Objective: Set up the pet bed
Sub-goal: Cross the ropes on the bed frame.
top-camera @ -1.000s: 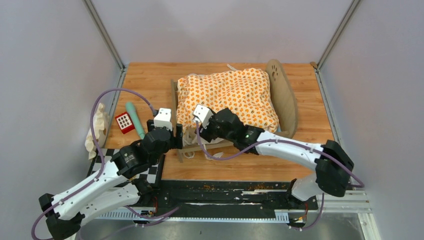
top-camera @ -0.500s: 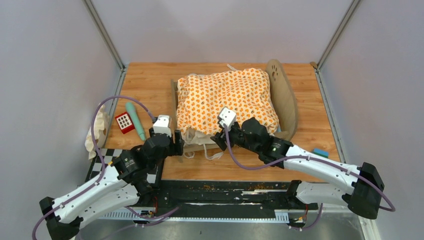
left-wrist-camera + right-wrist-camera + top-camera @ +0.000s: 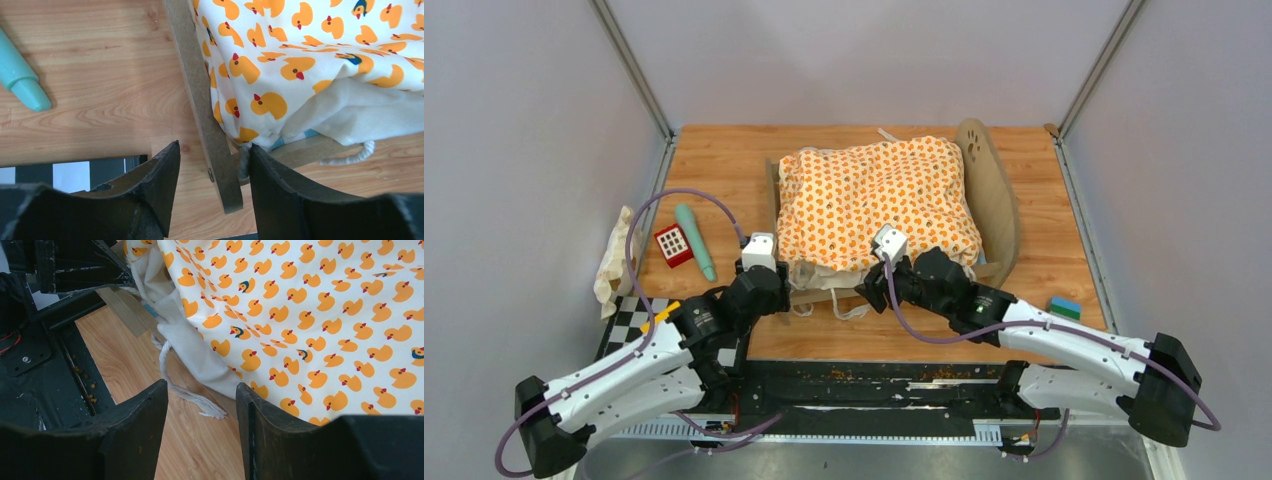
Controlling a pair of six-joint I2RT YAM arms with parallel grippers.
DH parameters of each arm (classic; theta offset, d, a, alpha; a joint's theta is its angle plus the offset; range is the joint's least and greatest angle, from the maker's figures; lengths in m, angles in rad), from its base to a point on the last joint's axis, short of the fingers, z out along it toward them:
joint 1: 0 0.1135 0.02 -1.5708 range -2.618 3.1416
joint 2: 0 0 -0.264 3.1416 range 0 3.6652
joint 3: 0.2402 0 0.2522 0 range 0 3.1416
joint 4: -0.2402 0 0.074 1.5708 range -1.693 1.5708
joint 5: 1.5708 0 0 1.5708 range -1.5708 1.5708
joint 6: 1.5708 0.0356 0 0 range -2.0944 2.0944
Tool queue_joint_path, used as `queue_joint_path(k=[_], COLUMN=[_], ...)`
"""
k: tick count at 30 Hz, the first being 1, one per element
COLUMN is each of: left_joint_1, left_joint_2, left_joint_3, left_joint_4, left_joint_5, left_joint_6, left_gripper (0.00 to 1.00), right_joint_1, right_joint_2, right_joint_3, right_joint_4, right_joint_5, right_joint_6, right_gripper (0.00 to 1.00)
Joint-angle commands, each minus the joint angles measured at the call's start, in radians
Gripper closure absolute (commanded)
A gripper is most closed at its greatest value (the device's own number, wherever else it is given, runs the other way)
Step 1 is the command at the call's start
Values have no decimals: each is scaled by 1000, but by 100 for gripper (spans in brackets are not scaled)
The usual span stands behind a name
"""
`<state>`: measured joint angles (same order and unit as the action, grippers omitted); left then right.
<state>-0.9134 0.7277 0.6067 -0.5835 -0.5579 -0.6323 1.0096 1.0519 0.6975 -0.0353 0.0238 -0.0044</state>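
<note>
The pet bed (image 3: pixel 990 190) stands mid-table, with the orange duck-print cushion (image 3: pixel 874 195) lying over its frame. Seen from the left wrist, its left end board (image 3: pixel 200 95) runs between the fingers of my left gripper (image 3: pixel 214 147). The jaws are open around the board's near end, with a gap at the left finger (image 3: pixel 160 185). In the top view that left gripper (image 3: pixel 779 283) sits at the bed's near-left corner. My right gripper (image 3: pixel 871 290) hangs open at the bed's near edge. Nothing is between the jaws of this right gripper (image 3: pixel 201 385). A frayed white tie (image 3: pixel 185 392) and the cushion (image 3: pixel 310 305) lie just ahead of them.
Left of the bed lie a teal cylinder (image 3: pixel 694 240), a red block with white squares (image 3: pixel 672 245) and a crumpled cream cloth (image 3: pixel 614 260). A blue-green block (image 3: pixel 1064 306) sits near the right edge. A checkered plate (image 3: pixel 639 315) lies under the left arm. Grey walls enclose the table.
The right gripper drew back from the cushion's near-left corner, moving right and toward the near edge. The left gripper slid slightly nearer along the end board and narrowed its jaws.
</note>
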Motion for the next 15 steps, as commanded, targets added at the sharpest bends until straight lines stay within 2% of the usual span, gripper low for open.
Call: queue_joint_path(k=[1, 3, 4, 9, 13, 15], left_joint_1=[5, 5, 5, 7, 6, 5], left_joint_2=[29, 33, 30, 22, 41, 69], left_joint_3=[0, -8, -15, -23, 42, 96], left_joint_4=[33, 42, 52, 95, 103, 98], left_joint_5=[-53, -42, -35, 8, 31, 43], left_joint_6=[-24, -24, -23, -14, 16, 46], left_gripper=[41, 45, 50, 86, 97, 100], right_joint_1=[7, 10, 12, 47, 131, 196], right_joint_2=[-48, -55, -55, -46, -49, -44], right_joint_3=[-25, -40, -48, -113, -211, -248], right_joint_4=[27, 27, 54, 148, 340, 441], right_joint_5=[-9, -8, -8, -62, -44, -26], right_joint_6=[60, 71, 78, 103, 68, 32], right_gripper=[48, 48, 48, 49, 48, 48])
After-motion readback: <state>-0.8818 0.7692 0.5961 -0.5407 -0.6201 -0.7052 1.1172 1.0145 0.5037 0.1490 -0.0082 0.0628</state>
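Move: Just about at the left hand's point, 1 cm ahead and 1 cm below, the near end of the bed frame's low end board stands between the open fingers; a rope loop lies about 5 cm to its right and 11 cm below, and the duck-print cover is centred some 17 cm ahead, 18 cm to the right and 3 cm below. From the right hand, the loose rope end lies roughly 3 cm ahead, 4 cm to the left and 16 cm below; the near rail is centred 3 cm ahead, 4 cm to the right and 11 cm below. Closing almost fully on the end board near its corner, the left fingers pinch it from both sides while the hand eases about 1.5 cm forward and turns some 5 degrees counter-clockwise. The right hand, empty and half open, draws back about 5 cm and sinks 4 cm off the near rail, dropping nearer the loose rope end without touching it. ##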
